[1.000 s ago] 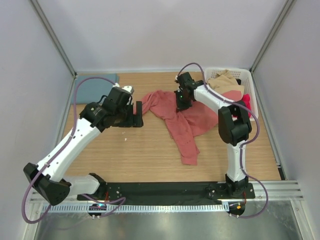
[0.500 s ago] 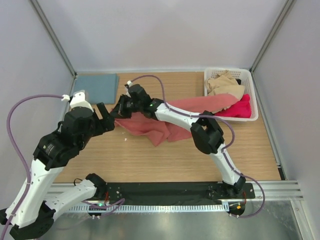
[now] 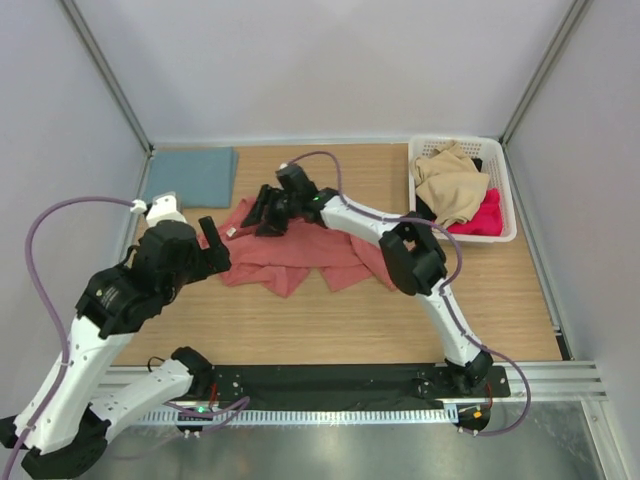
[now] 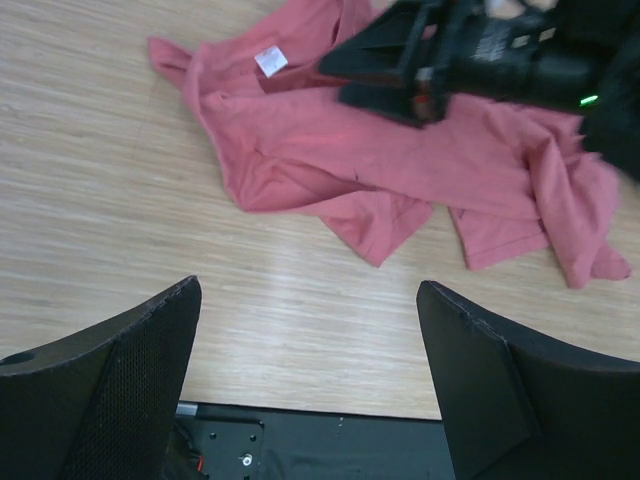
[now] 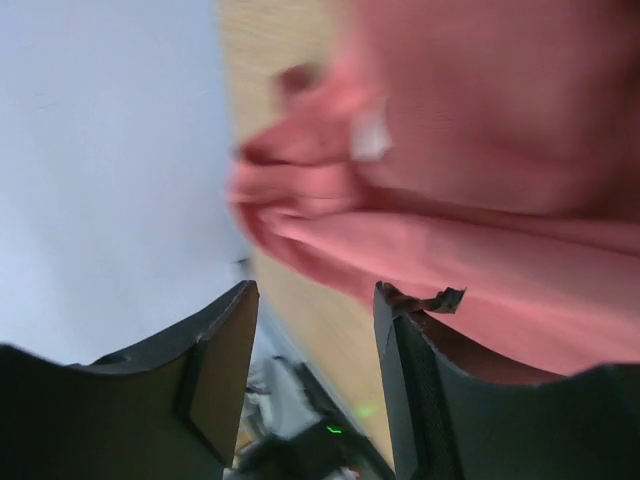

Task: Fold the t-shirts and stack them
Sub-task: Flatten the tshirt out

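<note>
A salmon-red t-shirt (image 3: pixel 300 252) lies crumpled and spread on the wooden table, its white neck label (image 4: pixel 270 60) showing. My right gripper (image 3: pixel 262 216) hovers over the shirt's far-left part with its jaws open and nothing between them; the right wrist view shows the red cloth (image 5: pixel 480 200) just beyond the right gripper (image 5: pixel 315 370). My left gripper (image 3: pixel 216 250) is wide open and empty high above the table. In the left wrist view, the left gripper (image 4: pixel 310 380) is over bare wood short of the shirt (image 4: pixel 400 160). A teal-blue t-shirt (image 3: pixel 190 177) lies folded at the back left.
A white basket (image 3: pixel 508 200) at the back right holds beige and magenta clothes. Grey walls close in the table on the left, back and right. A black base plate (image 3: pixel 330 378) runs along the near edge.
The right gripper dragged the red shirt from the basket side to the table's left-middle, then opened and let it go. The left arm drew back toward the near left.
</note>
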`<state>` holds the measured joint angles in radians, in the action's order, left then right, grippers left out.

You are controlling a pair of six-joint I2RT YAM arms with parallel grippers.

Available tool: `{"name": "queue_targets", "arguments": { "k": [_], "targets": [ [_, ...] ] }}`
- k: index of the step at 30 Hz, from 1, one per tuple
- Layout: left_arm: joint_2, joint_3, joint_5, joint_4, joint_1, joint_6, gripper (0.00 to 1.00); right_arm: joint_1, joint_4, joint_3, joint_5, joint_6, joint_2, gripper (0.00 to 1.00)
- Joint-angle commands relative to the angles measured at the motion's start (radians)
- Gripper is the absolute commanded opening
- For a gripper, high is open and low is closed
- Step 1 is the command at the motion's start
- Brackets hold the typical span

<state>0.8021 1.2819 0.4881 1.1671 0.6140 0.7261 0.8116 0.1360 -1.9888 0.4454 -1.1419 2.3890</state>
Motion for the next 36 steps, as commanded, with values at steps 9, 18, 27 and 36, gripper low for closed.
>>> {"name": "queue_targets", "arguments": {
  "k": [9, 18, 27, 36],
  "targets": [
    [0.387, -0.071, -0.204, -0.026, -0.137, -0.079, 0.84, -0.249, 0.606, 0.370, -0.362, 0.657, -0.606, 0.53],
    [0.411, -0.332, -0.515, -0.280, -0.522, -0.028, 0.70, -0.255, 0.704, 0.665, -0.482, 0.719, -0.890, 0.50],
    [0.489, -0.420, -0.453, -0.426, -0.542, -0.014, 0.69, -0.275, 0.714, 0.829, -0.475, 0.699, -1.013, 0.50],
    [0.627, -0.454, -0.401, -0.592, -0.557, -0.010, 0.64, -0.328, 0.763, 0.832, -0.514, 0.735, -1.054, 0.51]
  ]
}}
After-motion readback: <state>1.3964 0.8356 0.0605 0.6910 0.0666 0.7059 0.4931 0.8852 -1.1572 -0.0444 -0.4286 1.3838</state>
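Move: The t-shirt's near left corner lies about 8 cm ahead of my left hand, 3 cm to its left and 28 cm below; the white tag is some 17 cm beyond that corner and 3 cm to its right. From my right hand the shirt's right end lies about 41 cm right, 10 cm back and 12 cm lower, with the near sleeve 21 cm to the left of that end. My left hand drops some 25 cm towards the shirt's near left corner, easing forward about 7 cm as its fingers tip down steeply and close partway, still short of gripping. Meanwhile my right hand, already open, sweeps right nearly 40 cm over the shirt to its right end and draws back 10 cm, rising on the way and sinking again as its fingers swing down. ##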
